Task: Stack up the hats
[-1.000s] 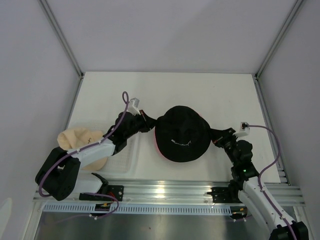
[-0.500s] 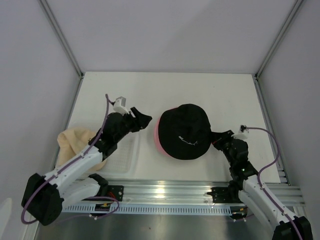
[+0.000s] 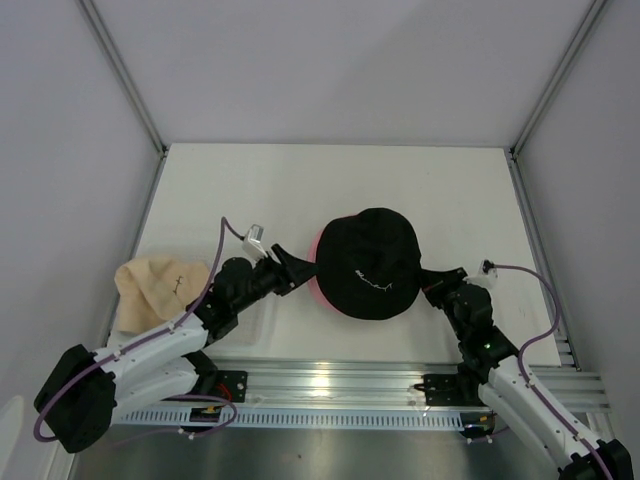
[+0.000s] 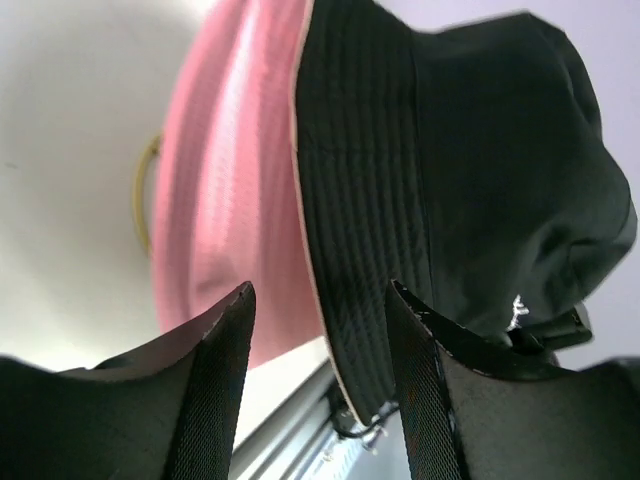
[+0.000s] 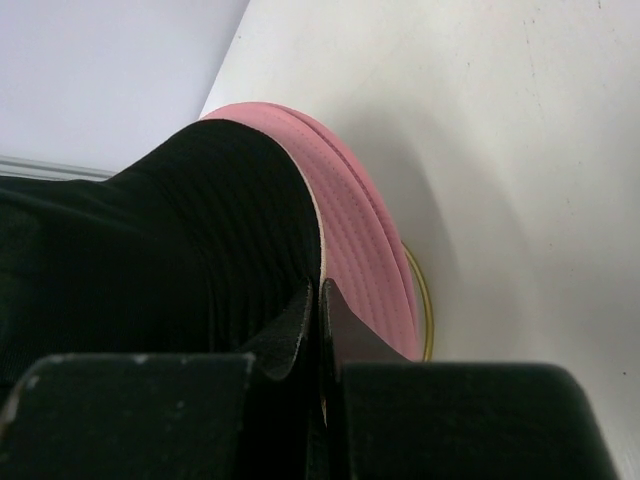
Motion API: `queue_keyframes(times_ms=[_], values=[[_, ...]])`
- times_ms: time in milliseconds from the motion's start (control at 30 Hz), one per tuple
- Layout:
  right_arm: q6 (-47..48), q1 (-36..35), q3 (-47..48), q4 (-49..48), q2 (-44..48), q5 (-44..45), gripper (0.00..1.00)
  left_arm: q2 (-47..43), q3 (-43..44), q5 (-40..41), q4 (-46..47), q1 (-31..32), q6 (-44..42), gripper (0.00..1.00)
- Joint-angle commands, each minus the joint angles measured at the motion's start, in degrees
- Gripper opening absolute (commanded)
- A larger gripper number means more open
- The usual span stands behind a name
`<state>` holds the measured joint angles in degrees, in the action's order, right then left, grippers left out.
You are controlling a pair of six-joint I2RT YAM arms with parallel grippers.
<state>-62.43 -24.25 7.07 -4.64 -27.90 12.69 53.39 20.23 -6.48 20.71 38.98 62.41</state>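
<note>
The black hat with small white script sits on top of a pink hat at the table's middle. The beige hat lies apart at the left. My left gripper is open at the stack's left side. In the left wrist view the gripper has the black hat's brim running down between its spread fingers, with the pink hat beside it. My right gripper is shut on the black hat's right brim; the right wrist view shows it pinched above the pink hat.
A clear shallow tray lies partly under my left arm, between the beige hat and the stack. A thin yellowish ring shows under the pink hat's edge. A metal rail runs along the near edge. Walls close in on both sides.
My left gripper let go of the black hat's left brim, pulled away, then came back low to that brim, open. The black hat shifted a little right. The right gripper kept its hold.
</note>
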Motion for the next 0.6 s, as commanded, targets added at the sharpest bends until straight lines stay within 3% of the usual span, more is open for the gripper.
queue_keyframes(times_ms=[0, 133, 233, 267, 333, 400, 500, 567], values=[[-1.6, -1.3, 0.4, 1.6, -0.8, 4.6, 0.0, 2.2, -1.3, -1.5, 10.6, 2.1, 5.0, 0.57], [-1.2, -1.8, 1.0, -0.2, -2.1, 4.5, 0.0, 6.0, 0.2, -2.2, 13.1, 3.4, 5.4, 0.52], [0.1, -1.9, 2.1, -1.2, -3.4, 3.8, 0.0, 8.4, -0.1, -2.8, 16.2, 3.6, 6.5, 0.33], [0.5, -1.9, 2.6, -1.1, -3.6, 3.8, 0.0, 8.7, 0.0, -2.5, 15.3, 3.6, 6.5, 0.16], [1.7, -1.9, 4.1, 0.0, -4.2, 4.0, 0.18, 8.5, 0.4, 0.0, 12.3, 3.6, 5.7, 0.01], [2.3, -1.9, 5.1, 0.9, -4.4, 4.7, 0.41, 8.3, 0.2, 2.2, 8.7, 3.6, 4.6, 0.01], [3.3, -1.8, 6.5, 2.1, -4.4, 5.6, 0.6, 8.7, 0.8, 5.9, 5.5, 3.5, 0.6, 0.01], [3.5, -1.7, 7.3, 2.4, -4.0, 6.2, 0.63, 10.0, 1.7, 6.2, 4.2, 3.5, -3.4, 0.01]])
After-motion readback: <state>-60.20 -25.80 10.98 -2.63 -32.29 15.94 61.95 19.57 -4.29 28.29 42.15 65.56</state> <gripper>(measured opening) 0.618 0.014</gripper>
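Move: The black hat sits over the pink hat. Its middle is about 11 cm to the right of the open left hand and 1 cm ahead, at about its height; the pink hat's middle is some 10 cm to the right of that hand, 1 cm ahead and 4 cm lower. From the right hand, still shut on the brim, the black hat's middle is about 12 cm to the left and 2 cm ahead, and the pink hat's some 13 cm left, 2 cm ahead and 3 cm lower. The black hat's left brim edge is pinched by the left hand, which slides about 2.5 cm to the right onto it with open fingers, shuts them, then draws down some 2 cm, easing slightly back left. Once it has closed, the right hand opens and lets go of the right brim edge, staying practically in place. ##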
